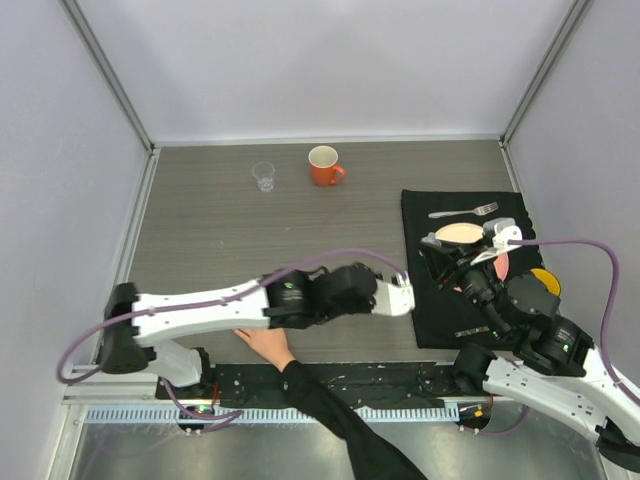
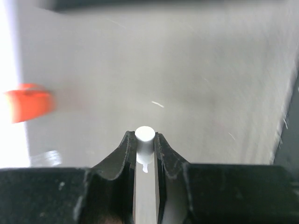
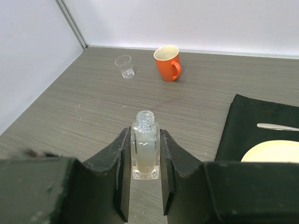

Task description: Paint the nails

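Note:
A bare human hand (image 1: 266,346) with a black sleeve lies on the table's near edge, partly under my left arm; its nails are too small to make out. My left gripper (image 1: 403,297) is right of the hand, shut on a white cap (image 2: 145,138) with a wet brush tip under it. My right gripper (image 1: 441,264) is shut on a small clear open bottle (image 3: 145,145), held upright well above the table next to the black mat (image 3: 261,122).
An orange mug (image 1: 324,165) and a small clear glass (image 1: 264,176) stand at the back; both show in the right wrist view, mug (image 3: 167,63) and glass (image 3: 124,66). The black mat (image 1: 430,310) holds a fork (image 1: 464,211) and a cream oval dish (image 1: 458,234).

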`<state>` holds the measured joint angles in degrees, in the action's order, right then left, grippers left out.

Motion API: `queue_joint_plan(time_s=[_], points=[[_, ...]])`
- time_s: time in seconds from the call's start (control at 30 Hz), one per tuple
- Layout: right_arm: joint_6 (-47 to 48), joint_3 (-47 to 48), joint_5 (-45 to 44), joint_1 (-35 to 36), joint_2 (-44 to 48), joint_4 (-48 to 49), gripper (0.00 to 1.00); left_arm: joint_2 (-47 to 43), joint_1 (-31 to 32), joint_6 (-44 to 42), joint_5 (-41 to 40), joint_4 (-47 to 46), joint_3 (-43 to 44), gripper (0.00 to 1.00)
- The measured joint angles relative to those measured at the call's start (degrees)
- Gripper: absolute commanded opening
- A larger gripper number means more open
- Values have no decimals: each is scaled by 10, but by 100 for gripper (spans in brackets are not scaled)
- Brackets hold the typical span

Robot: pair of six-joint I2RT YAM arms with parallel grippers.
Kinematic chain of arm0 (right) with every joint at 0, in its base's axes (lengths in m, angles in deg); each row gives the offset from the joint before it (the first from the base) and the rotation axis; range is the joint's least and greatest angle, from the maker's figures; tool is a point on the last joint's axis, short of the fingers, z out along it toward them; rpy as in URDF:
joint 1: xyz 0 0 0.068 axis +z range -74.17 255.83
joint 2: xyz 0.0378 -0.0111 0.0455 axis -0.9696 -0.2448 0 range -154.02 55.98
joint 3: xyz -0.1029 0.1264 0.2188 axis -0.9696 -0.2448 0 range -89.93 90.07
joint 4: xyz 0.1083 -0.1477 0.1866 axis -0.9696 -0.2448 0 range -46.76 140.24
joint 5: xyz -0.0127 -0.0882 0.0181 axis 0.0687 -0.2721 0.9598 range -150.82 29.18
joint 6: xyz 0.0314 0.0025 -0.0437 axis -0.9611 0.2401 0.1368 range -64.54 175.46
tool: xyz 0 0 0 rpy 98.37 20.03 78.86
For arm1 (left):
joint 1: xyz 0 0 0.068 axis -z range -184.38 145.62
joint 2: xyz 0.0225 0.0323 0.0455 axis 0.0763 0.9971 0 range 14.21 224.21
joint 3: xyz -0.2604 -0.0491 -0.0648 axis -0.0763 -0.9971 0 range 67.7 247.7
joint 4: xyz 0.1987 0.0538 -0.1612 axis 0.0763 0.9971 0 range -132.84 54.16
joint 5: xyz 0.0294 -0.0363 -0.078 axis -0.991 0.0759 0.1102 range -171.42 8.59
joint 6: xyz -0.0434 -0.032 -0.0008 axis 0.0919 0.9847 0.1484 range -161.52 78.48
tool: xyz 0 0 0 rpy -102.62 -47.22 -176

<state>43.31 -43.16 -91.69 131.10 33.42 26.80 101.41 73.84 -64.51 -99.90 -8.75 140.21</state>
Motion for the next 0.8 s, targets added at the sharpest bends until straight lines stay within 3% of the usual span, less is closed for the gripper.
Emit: queue_joint_plan(time_s=[0.2, 0.43, 0.63, 0.8], points=[[37, -24, 57, 0, -23, 33, 1, -164, -29, 80, -80, -83, 54, 0], [91, -28, 280, -1, -102, 79, 1, -318, -74, 294, -138, -112, 66, 0], [125, -20, 439, -1, -205, 104, 1, -332, -85, 417, -99, -107, 104, 0], [141, -9, 481, -1, -220, 123, 1, -301, -99, 471, -49, -101, 116, 0]])
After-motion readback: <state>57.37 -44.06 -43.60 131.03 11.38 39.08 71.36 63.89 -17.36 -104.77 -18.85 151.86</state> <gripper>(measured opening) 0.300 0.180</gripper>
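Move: The bottle, clasped in the right gripper, lies from the left fingertips about 12 cm to the right, 4 cm ahead and 16 cm above. For the right hand, the white brush cap already pinched by the left fingers is roughly 12 cm left, 4 cm back and 16 cm below. The model hand lies on the table some 20 cm left of the left fingertips, 5 cm back and 16 cm below; the plate is about 11 cm right of the right fingertips, 8 cm ahead and 33 cm below. Rising fast, the left hand carries the brush cap up some 30 cm and about 10 cm left, while its wrist swings from steeply down to level, pointing forward-right with the brush hanging. Meanwhile the right hand sweeps the bottle about 16 cm left, slightly back and down, turning counter-clockwise by half a right angle. Both keep their holds. ##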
